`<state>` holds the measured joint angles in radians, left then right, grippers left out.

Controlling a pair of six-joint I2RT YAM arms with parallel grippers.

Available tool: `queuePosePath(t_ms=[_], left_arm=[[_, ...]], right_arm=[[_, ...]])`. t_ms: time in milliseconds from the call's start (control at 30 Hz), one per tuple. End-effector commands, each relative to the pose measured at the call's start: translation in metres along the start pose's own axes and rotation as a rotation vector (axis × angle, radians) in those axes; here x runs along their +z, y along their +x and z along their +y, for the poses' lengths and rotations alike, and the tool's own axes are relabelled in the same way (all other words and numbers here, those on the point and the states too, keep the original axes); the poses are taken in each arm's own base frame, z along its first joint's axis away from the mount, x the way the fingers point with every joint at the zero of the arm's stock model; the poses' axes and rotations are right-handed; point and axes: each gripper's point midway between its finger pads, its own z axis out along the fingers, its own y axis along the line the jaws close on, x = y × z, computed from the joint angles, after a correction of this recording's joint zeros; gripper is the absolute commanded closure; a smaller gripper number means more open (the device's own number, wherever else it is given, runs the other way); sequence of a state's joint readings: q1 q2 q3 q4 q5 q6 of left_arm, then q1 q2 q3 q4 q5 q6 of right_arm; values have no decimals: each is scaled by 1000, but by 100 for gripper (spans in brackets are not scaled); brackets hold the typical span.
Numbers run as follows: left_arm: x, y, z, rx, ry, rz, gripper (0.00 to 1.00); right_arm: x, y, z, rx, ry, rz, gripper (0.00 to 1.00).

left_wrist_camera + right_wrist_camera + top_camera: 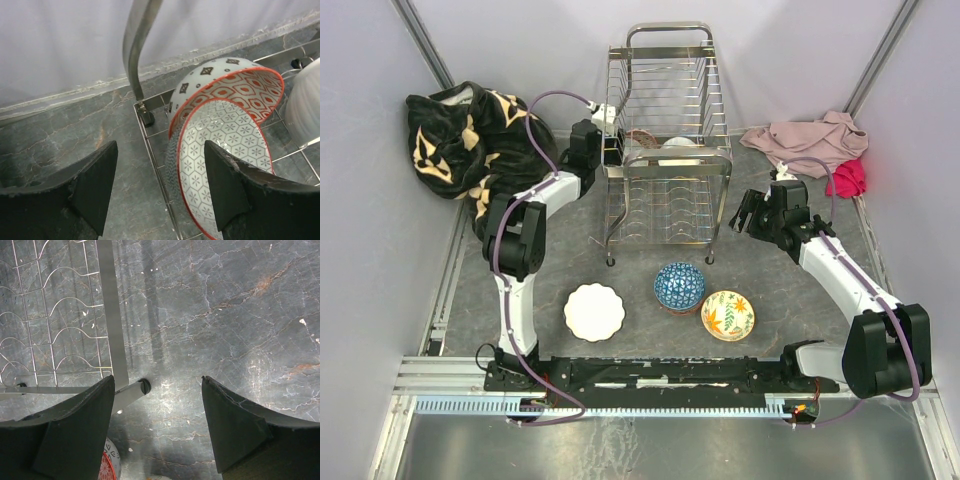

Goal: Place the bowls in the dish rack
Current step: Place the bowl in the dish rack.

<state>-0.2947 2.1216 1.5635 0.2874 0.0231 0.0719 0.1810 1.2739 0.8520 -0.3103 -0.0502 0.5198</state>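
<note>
The chrome wire dish rack stands mid-table. In its lower tier lean two red-rimmed patterned bowls, one with a hexagon-flower inside and one with a red inside, and beside them a white bowl. My left gripper is open at the rack's left edge, holding nothing, with the nearer bowl's rim between its fingers. On the table in front lie a white scalloped bowl, a blue bowl and a yellow floral bowl. My right gripper hangs open and empty beside the rack's foot.
A black-and-tan blanket is heaped at the back left. A pink cloth and a red item lie at the back right. The rack's looped handle tube rises just ahead of the left gripper. Grey walls enclose the table.
</note>
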Motion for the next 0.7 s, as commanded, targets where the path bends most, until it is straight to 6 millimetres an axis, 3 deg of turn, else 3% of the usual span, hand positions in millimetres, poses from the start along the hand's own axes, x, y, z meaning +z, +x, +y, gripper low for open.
queuePosePath(t_ms=[0, 300, 433, 567, 667], left_arm=[[5, -23, 0, 43, -35, -40, 29], [4, -11, 10, 115, -95, 28, 52], [2, -10, 11, 135, -95, 48, 69], [-1, -13, 11, 159, -90, 54, 96], [-3, -15, 10, 176, -76, 48, 97]], right_arm=[[-2, -9, 6, 4, -25, -30, 22], [-2, -8, 7, 8, -28, -29, 22], [-3, -8, 7, 8, -31, -29, 22], [-3, -8, 7, 7, -31, -30, 22], [-3, -8, 8, 7, -32, -29, 22]])
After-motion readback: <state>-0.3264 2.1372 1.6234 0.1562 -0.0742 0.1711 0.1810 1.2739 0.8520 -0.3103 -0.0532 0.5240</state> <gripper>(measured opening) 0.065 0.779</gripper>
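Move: The left hand's fingers straddle the left wall of the grey-patterned bowl in the rack; that bowl's middle is about 3 cm ahead, 5 cm right and 2 cm lower. The red-patterned bowl leans behind, some 8 cm ahead of the hand and 7 cm right; the white bowl stands about 5 cm ahead and 14 cm right. From the right hand the grey-patterned bowl lies roughly 26 cm ahead and 20 cm left, about level. Left hand sinks about 1 cm, rolls left side up some 10 degrees, and pinches the grey-patterned bowl's left rim. ##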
